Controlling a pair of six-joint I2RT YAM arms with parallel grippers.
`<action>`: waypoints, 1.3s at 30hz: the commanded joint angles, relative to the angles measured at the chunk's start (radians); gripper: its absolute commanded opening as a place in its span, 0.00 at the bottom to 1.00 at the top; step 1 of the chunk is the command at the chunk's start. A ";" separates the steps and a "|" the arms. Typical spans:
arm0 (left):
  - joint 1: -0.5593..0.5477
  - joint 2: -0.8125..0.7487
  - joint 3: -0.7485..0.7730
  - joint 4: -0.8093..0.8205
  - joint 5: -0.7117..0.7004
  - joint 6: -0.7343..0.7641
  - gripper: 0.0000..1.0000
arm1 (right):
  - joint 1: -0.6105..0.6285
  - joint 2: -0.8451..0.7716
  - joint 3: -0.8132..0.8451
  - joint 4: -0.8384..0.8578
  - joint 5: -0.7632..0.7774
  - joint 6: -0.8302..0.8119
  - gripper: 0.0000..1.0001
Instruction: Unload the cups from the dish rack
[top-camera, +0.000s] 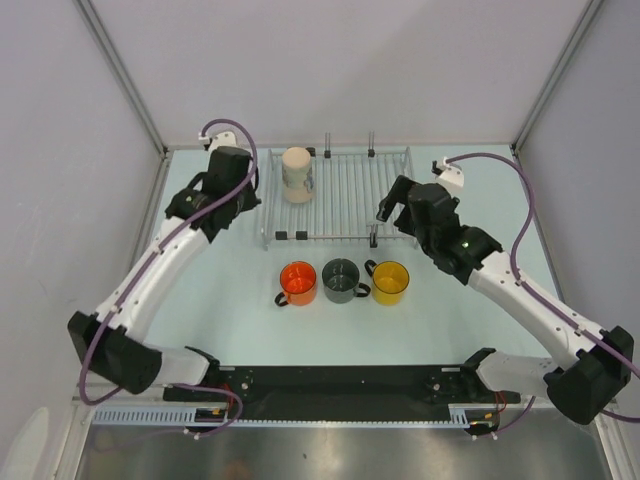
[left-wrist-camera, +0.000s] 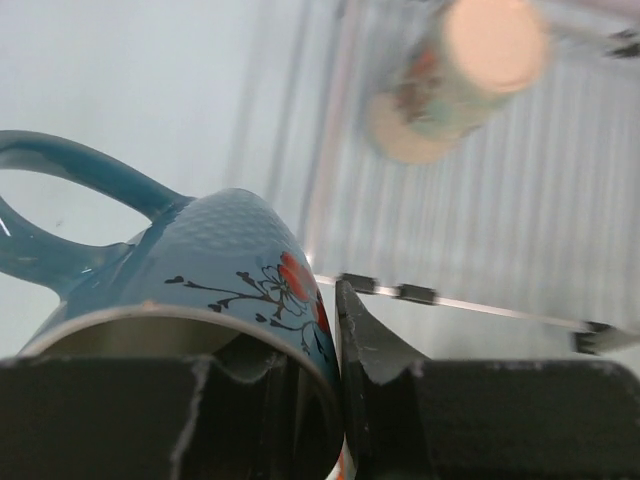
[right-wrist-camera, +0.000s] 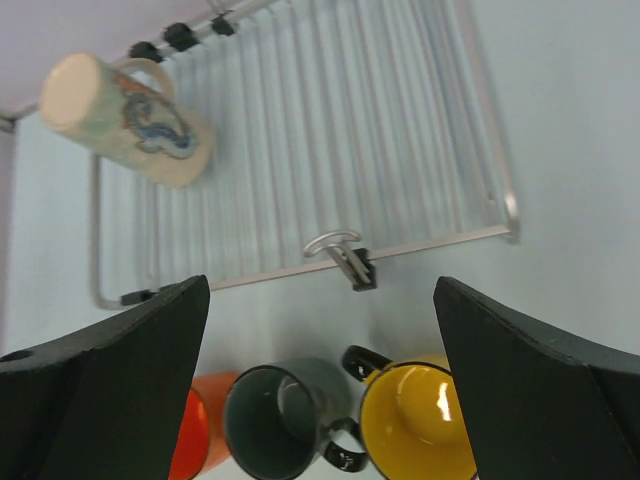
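Note:
My left gripper (left-wrist-camera: 322, 350) is shut on the rim of a light blue cup (left-wrist-camera: 215, 255) with a flower pattern, one finger inside it and one finger (left-wrist-camera: 365, 335) outside. From above, that gripper (top-camera: 205, 205) hangs left of the dish rack (top-camera: 340, 190) and hides the blue cup. A tall cream cup (top-camera: 297, 173) stands at the rack's far left corner. Orange (top-camera: 298, 283), dark grey (top-camera: 341, 280) and yellow (top-camera: 390, 283) cups stand in a row on the table in front of the rack. My right gripper (right-wrist-camera: 320, 290) is open and holds nothing above the rack's front right part.
The rack's front rail carries a small metal hook (right-wrist-camera: 340, 250). White walls with metal posts close in the table (top-camera: 230, 320) on both sides and at the back. The black base rail (top-camera: 330, 385) runs along the near edge.

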 joint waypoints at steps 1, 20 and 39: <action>0.090 0.094 0.122 -0.158 0.025 0.032 0.00 | 0.022 0.035 0.085 -0.169 0.212 0.011 1.00; 0.344 0.746 0.559 -0.236 0.269 0.047 0.00 | -0.049 0.041 0.045 -0.195 0.074 -0.012 1.00; 0.372 0.907 0.634 -0.182 0.289 0.024 0.01 | -0.075 0.103 0.001 -0.154 -0.032 -0.023 1.00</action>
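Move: The blue cup is already in my left hand, and I'm taking it to the bare table left of the dish rack: about 15 cm ahead, 7 cm to the left and some 25 cm below. The tall cream cup stands about 17 cm ahead and 9 cm to the right, in the rack, whose middle is around 17 cm ahead and 19 cm right. From my right hand, that bare spot lies roughly 17 cm ahead and 37 cm left. Keeping my grip on the blue cup, I bring my left hand down about 20 cm while reaching 15 cm forward and 7 cm left, passing outside the rack's left side, and tip the fingers some 30 degrees steeper towards the table. The drop eases off before the last short creep forward. My empty right hand, still open, sinks about 6 cm, shifts 3 cm right and tips down a little. ##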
